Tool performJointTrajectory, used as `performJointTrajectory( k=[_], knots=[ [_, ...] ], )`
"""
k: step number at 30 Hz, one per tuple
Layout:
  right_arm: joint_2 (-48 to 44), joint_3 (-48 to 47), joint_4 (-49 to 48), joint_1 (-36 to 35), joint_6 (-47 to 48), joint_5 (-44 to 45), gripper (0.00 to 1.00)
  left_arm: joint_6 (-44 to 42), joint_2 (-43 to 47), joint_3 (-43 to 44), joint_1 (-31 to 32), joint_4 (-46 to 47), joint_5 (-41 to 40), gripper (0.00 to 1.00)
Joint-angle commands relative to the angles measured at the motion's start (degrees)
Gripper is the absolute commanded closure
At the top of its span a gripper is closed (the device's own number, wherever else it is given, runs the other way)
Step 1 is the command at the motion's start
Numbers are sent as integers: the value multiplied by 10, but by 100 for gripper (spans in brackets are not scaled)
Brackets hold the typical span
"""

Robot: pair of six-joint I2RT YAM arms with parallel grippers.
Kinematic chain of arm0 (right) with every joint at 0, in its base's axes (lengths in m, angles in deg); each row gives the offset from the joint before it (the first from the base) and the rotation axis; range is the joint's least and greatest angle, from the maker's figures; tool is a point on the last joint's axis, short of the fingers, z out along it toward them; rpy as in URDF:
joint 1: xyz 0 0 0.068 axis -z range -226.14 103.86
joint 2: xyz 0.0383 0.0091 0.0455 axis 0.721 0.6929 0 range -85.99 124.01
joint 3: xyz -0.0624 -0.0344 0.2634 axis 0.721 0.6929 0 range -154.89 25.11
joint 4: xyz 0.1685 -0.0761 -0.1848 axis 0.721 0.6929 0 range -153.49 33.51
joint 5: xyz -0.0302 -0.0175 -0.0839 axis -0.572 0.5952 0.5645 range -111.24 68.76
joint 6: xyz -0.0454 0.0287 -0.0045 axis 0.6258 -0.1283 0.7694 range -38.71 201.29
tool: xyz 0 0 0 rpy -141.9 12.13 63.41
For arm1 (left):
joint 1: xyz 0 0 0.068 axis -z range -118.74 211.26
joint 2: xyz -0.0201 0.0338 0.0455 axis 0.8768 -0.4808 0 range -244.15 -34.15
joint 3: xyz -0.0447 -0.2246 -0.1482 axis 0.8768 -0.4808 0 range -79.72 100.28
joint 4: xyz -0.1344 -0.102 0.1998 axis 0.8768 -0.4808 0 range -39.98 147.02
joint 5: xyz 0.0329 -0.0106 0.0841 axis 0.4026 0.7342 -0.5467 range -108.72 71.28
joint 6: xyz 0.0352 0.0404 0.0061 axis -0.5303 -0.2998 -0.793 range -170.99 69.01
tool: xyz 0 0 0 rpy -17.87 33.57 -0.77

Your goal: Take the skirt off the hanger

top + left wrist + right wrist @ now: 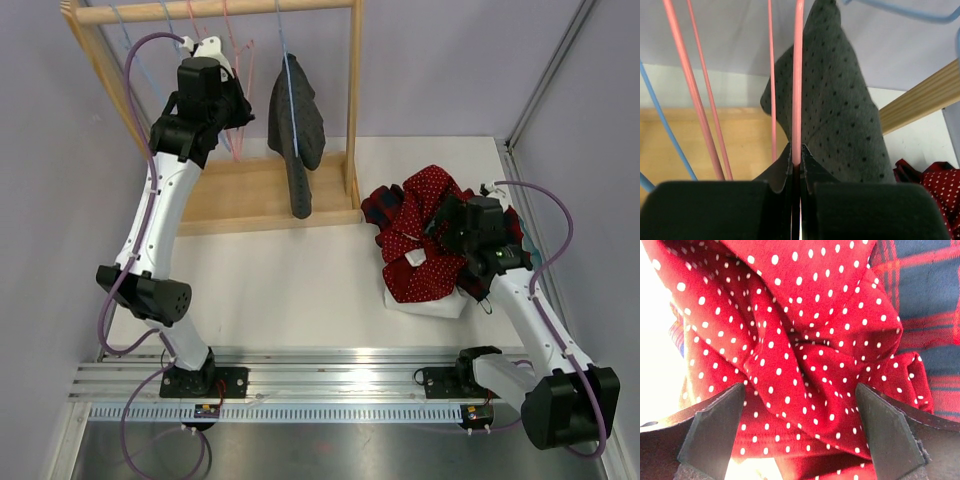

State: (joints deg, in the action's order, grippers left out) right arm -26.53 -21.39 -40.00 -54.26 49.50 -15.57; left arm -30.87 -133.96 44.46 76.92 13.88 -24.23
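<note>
My left gripper (797,152) is shut on the thin wire of a bare pink hanger (798,75) that hangs from the wooden rack's rail (220,10). In the top view the left gripper (234,115) is up among the pink hangers (232,40). A red skirt with white dots (425,240) lies crumpled on a pile at the right of the table. My right gripper (800,395) is open just above the red skirt (805,330), its fingers standing apart on either side of a fold. The right gripper (445,228) holds nothing.
A grey dotted garment (295,130) hangs on a blue hanger (283,40) to the right of the pink ones and close to my left gripper. The rack's wooden base (250,195) sits at the back. Under the skirt lie a plaid garment (925,300) and a white cloth (430,303).
</note>
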Motion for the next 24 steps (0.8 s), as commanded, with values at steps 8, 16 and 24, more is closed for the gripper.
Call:
performJointTrajectory(
  k=[8,16,24],
  knots=[
    [-25,-12,31,-2,-6,-24,1,-11,98,-54,-1,5,-1,45],
    [-31,-10,30,-3,-9,-30,1,-14,138,-12,28,1,-10,8],
    [-36,-5,32,-3,-6,-28,1,-15,95,34,89,23,2,6]
  ],
)
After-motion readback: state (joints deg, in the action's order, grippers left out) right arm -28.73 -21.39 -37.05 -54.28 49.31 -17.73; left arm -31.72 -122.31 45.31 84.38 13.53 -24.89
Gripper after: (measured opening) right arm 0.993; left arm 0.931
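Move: The grey spotted skirt on its blue hanger, next in line, hangs about 8 cm ahead of the left hand and 7 cm to its right, its middle some 5 cm lower. The pink hanger is still between the shut fingers; the rack's wooden post stands about 18 cm right and 8 cm ahead. From the right hand, over the pile, the grey skirt is roughly 15 cm ahead, 30 cm left and 18 cm higher. The left hand spreads its fingers wide to let go of the empty pink hanger and backs straight off it, some 9 cm in all, with barely a dip at first. Already withdrawing, it climbs about 9 cm and late on swings a little right, towards the grey skirt's side, while the fingertips tilt up some 10 degrees, the wrist turning slightly clockwise. ##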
